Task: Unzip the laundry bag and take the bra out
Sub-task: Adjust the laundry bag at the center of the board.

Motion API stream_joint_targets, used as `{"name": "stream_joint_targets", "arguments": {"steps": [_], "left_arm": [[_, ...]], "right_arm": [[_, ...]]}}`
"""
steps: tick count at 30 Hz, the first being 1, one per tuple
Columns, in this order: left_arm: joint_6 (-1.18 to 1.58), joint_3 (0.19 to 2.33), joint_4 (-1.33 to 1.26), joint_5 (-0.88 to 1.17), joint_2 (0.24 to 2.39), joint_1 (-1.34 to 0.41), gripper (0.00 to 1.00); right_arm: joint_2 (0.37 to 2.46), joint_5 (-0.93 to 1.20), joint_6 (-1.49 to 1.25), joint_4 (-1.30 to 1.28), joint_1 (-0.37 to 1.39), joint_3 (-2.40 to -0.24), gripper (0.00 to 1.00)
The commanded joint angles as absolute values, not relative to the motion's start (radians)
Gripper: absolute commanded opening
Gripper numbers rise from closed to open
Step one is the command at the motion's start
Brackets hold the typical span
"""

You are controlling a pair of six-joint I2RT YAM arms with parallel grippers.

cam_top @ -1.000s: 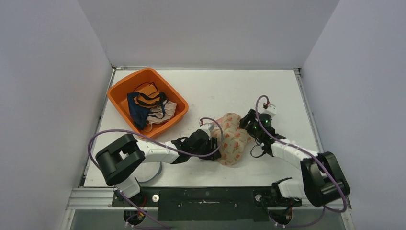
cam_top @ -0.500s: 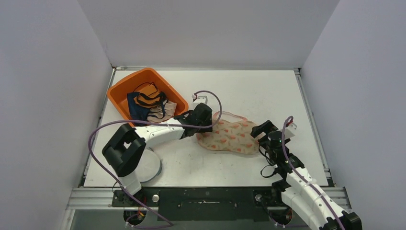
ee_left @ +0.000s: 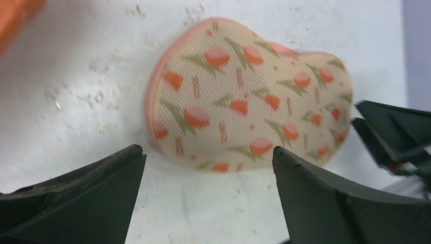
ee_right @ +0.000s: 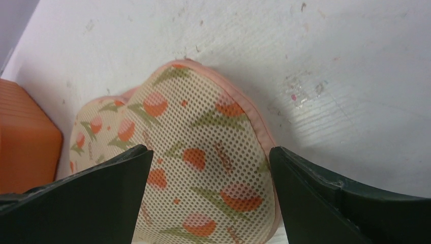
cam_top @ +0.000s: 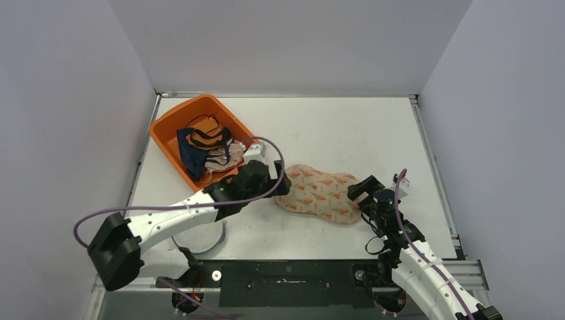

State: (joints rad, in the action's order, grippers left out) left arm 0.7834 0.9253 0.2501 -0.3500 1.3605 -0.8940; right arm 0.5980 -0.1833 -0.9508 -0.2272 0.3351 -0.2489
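Observation:
The laundry bag [cam_top: 320, 193] is a cream mesh pouch with orange flowers and pink edging. It lies flat on the white table, and no zipper pull shows. The bra is hidden. My left gripper [cam_top: 280, 181] is open just off the bag's left end, with bare table between its fingers. In the left wrist view the laundry bag [ee_left: 244, 96] lies beyond the left gripper [ee_left: 207, 152]. My right gripper [cam_top: 362, 191] is open at the bag's right end. In the right wrist view the right gripper [ee_right: 211, 150] straddles the laundry bag [ee_right: 183, 112] without pinching it.
An orange bin [cam_top: 200, 107] at the back left holds several garments in orange, blue and beige. Its corner, the orange bin [ee_right: 20, 137], shows in the right wrist view. A white round disc [cam_top: 212, 235] lies under the left arm near its base.
Both grippers have let go of the bag. It went from bunched up between them to lying flat. The left gripper opened and drew back left; the right arm pulled back toward its base.

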Motion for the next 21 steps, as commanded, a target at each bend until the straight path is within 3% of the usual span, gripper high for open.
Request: {"name": "stream_joint_targets", "arguments": {"steps": [1,5,11,15,18,21], "left_arm": [[1.017,0.633,-0.023,-0.143,1.186,-0.845,0.96],[1.052,0.460,-0.172,-0.060,1.065,-0.845,0.96],[0.991,0.503,-0.012,-0.190,1.019,-0.975,0.96],[1.042,0.458,-0.066,-0.210,1.019,-1.013,0.96],[1.138,0.339,-0.302,-0.192,1.042,-1.047,0.96],[1.189,0.313,-0.378,-0.243,1.073,-1.083,0.96]], "right_arm": [[0.623,-0.082,-0.956,-0.124,0.342,-0.195,0.89],[0.591,-0.041,-1.007,-0.110,0.345,-0.154,0.89],[0.523,-0.016,-1.170,-0.071,0.400,-0.069,0.85],[0.525,-0.110,-1.296,-0.010,0.552,-0.038,0.85],[0.591,-0.221,-1.347,0.071,0.701,-0.051,0.87],[0.702,-0.321,-1.326,0.103,0.828,-0.111,0.89]]}}
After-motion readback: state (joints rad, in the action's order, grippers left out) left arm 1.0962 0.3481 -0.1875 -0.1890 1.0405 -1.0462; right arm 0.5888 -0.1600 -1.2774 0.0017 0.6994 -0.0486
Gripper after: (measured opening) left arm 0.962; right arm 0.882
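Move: The laundry bag lies flat between the open hands: its middle is about 11 cm right of the left hand, 3 cm nearer the base and 12 cm below. From the right hand it lies some 11 cm to the left, level fore and aft, and 5 cm down. From the left hand, the orange box's middle is roughly 25 cm left, 13 cm ahead and 10 cm below, and the white mesh bag about 26 cm left, 17 cm back and 11 cm down. Back towards the base goes the left hand, about 11 cm, dipping some 7 cm on the way and then rising a little, its left side rolling down as it clears the laundry bag's left end. The right hand sinks, then sweeps left about 9 cm and somewhat back, yawing slightly counter-clockwise and pushing the bag's right end along. Both grippers stay wide open. ##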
